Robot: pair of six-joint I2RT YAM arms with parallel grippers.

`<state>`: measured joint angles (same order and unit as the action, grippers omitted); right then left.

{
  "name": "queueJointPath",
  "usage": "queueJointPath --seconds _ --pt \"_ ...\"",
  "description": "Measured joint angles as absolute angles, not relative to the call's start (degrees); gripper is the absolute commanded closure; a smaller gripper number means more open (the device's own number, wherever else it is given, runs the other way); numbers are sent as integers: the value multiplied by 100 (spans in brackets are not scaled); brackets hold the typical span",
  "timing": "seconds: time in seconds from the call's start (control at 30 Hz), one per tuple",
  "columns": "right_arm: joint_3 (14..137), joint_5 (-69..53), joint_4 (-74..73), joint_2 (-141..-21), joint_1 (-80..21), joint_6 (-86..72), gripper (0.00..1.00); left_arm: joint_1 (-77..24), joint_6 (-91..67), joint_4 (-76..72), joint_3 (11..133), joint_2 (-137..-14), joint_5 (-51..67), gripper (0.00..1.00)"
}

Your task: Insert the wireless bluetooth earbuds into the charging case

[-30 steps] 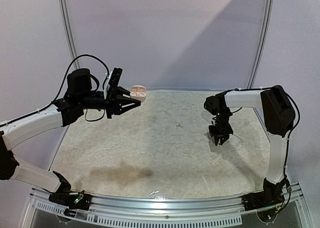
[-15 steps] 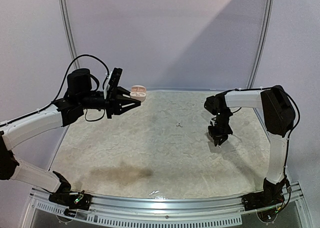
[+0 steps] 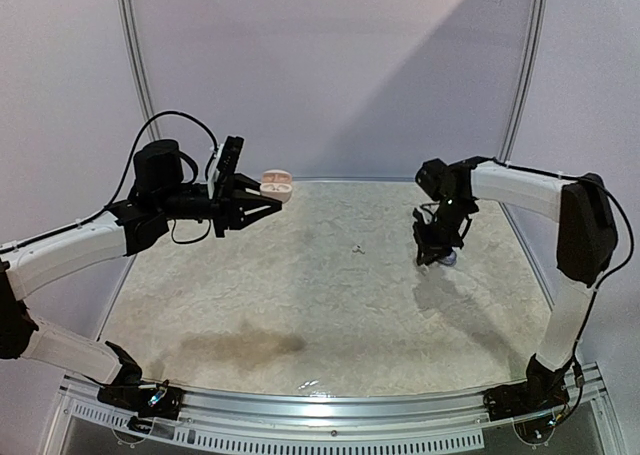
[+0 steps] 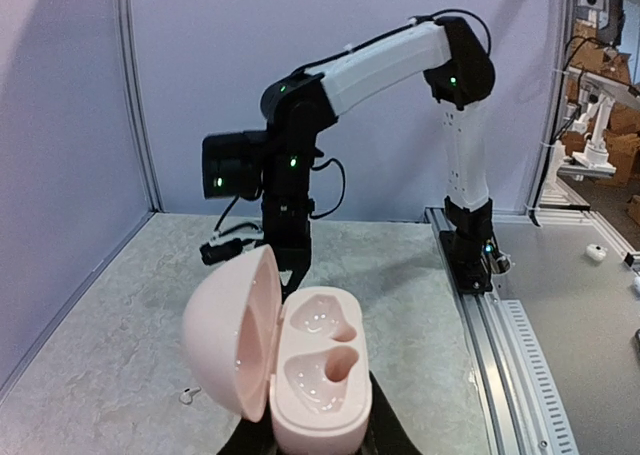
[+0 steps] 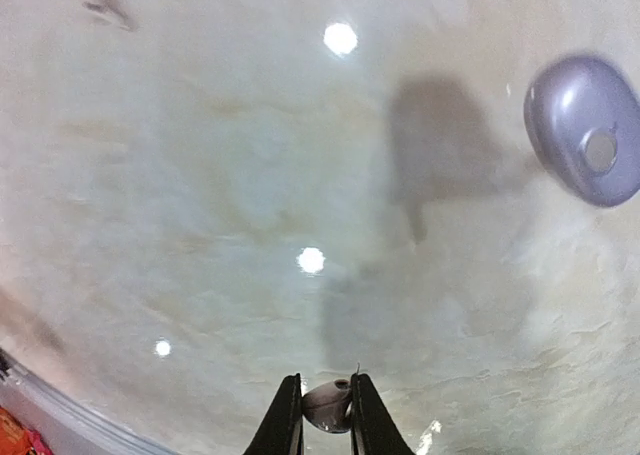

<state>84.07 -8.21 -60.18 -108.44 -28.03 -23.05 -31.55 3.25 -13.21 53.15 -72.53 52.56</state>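
Note:
The pink charging case [image 4: 320,375] hangs above the table's left rear with its lid swung open toward the back and both wells empty. My left gripper [image 3: 272,197] is shut on its base; the black fingers [image 4: 395,440] show beneath it. In the top view the charging case [image 3: 276,184] sits at the fingertips. My right gripper [image 5: 326,383] is shut on one small grey-silver earbud [image 5: 330,407], lifted off the table at the right [image 3: 436,258]. A second earbud [image 3: 358,247] lies on the table near the middle and also shows small in the left wrist view [image 4: 187,395].
A grey-lilac oval case [image 5: 585,130] with a round hole lies on the table close to the right gripper. The marbled table top [image 3: 300,305] has a metal rail [image 3: 330,400] along its near edge and walls behind and at the sides.
The right gripper closed on the earbud and rose from the table, its arm lifting and swinging slightly toward the back. The left arm and the case stayed where they were.

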Motion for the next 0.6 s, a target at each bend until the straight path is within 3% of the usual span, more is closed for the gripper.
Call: queueJointPath --seconds 0.33,0.6 --pt "9985 -2126 -3983 -8882 -4095 -1986 100 -3212 -436 -3098 5083 -7428 5214 100" --pt "10853 -3114 -2786 -9030 -5072 -1570 100 -3369 -152 -3374 5100 -7568 5592 100"
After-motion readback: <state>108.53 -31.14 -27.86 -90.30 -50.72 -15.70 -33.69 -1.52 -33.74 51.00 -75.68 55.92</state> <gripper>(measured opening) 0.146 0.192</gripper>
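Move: The right hand already holds an earbud; the open pink charging case, in the left fingers, lies about 26 cm to its left, 7 cm back and 25 cm above. Near the start of that path, on the table 6 cm below, are the lilac case, 9 cm ahead and 7 cm right, and a loose earbud, 11 cm ahead and 14 cm left. From the left hand, the held earbud is some 27 cm right, 8 cm ahead, 25 cm below. Right hand lifts its earbud some 40 cm, sweeping left and tipping level, towards the slightly rising charging case. ##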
